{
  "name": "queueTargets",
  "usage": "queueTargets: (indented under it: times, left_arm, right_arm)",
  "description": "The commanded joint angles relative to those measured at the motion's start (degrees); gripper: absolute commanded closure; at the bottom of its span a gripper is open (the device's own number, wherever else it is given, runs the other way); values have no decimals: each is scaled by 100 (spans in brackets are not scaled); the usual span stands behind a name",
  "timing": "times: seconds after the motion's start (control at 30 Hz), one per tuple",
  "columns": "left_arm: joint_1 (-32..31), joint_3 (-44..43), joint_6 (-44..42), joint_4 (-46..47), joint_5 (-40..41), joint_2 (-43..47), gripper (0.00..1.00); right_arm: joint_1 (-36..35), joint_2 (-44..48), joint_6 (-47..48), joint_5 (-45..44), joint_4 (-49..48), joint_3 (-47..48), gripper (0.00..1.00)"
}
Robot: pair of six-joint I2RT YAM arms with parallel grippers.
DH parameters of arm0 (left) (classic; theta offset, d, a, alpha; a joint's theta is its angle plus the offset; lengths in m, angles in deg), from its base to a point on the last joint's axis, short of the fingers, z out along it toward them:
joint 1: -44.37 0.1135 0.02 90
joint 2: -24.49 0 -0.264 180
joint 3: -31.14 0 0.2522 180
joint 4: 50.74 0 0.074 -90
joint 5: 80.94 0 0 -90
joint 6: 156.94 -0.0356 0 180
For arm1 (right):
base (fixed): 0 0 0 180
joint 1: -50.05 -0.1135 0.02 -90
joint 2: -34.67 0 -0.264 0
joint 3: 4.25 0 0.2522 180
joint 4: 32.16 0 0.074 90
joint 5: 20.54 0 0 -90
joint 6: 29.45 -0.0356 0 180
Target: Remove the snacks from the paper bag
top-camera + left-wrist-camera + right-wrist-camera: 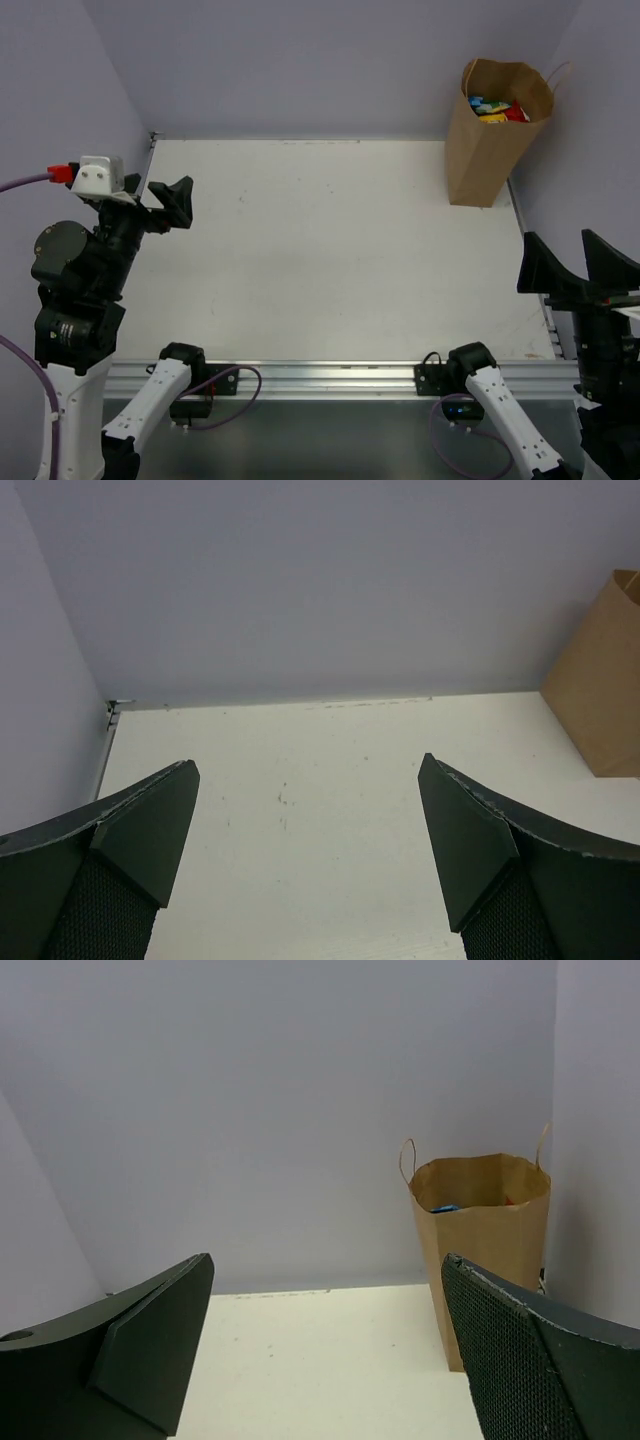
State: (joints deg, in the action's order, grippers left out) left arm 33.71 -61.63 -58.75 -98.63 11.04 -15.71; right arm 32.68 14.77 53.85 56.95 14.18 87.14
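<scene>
The brown paper bag (487, 150) stands upright at the far right corner of the white table (330, 250). Snack packets (497, 108) in blue, yellow and red show inside its open top. The bag also shows in the right wrist view (490, 1250), with a blue packet (446, 1208) at its rim, and at the right edge of the left wrist view (605, 690). My left gripper (172, 205) is open and empty at the table's left side. My right gripper (575, 268) is open and empty at the near right, well short of the bag.
Lilac walls close the table at the back and both sides. An aluminium rail (330, 378) with the arm bases runs along the near edge. A white camera block (100, 176) with a red plug sits on the left wrist.
</scene>
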Motion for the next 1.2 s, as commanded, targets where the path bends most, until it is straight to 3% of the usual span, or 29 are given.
queueTargets:
  times: [0.0, 0.27, 0.47, 0.63, 0.83, 0.97, 1.17]
  left_arm:
    - [-42, 191, 25, 143, -100, 4, 0]
    - [-42, 728, 113, 345, -584, -92, 0]
    - [-42, 1062, 201, 328, -619, -172, 0]
    - [-42, 1203, 350, 275, -1242, -137, 0]
    - [-42, 1352, 307, 152, -1261, 13, 0]
    - [-68, 1414, 228, 152, -1217, 30, 0]
    - [-147, 1502, 262, 205, -1305, 39, 0]
  right_arm:
    - [-12, -190, -165, 3, -76, -98, 1]
    - [-12, -566, -761, 637, -322, -556, 1]
    - [-12, -2112, -728, 839, -182, -20, 1]
    - [110, -3955, -429, 110, 170, 1192, 1]
    - [1568, -5601, -350, 1303, 249, 2624, 1]
    - [1911, -7058, -87, 1646, 424, 3896, 1]
    - [2255, -8230, 362, 2182, 372, 4717, 4]
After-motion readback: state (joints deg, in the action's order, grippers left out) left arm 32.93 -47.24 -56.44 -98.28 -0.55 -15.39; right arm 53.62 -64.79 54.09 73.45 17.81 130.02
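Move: The snacks sit in the open top of the paper bag, some 47 cm ahead of the right hand, about 10 cm to its right and roughly 26 cm below. The bag's middle is about as far out and as far right as the snacks but some 35 cm down. From the left hand the snacks lie about 35 cm ahead, 67 cm to the right and 21 cm lower. Right hand sweeps about 40 cm forward towards the bagged snacks, open, tipping down; left sinks about 10 cm. ##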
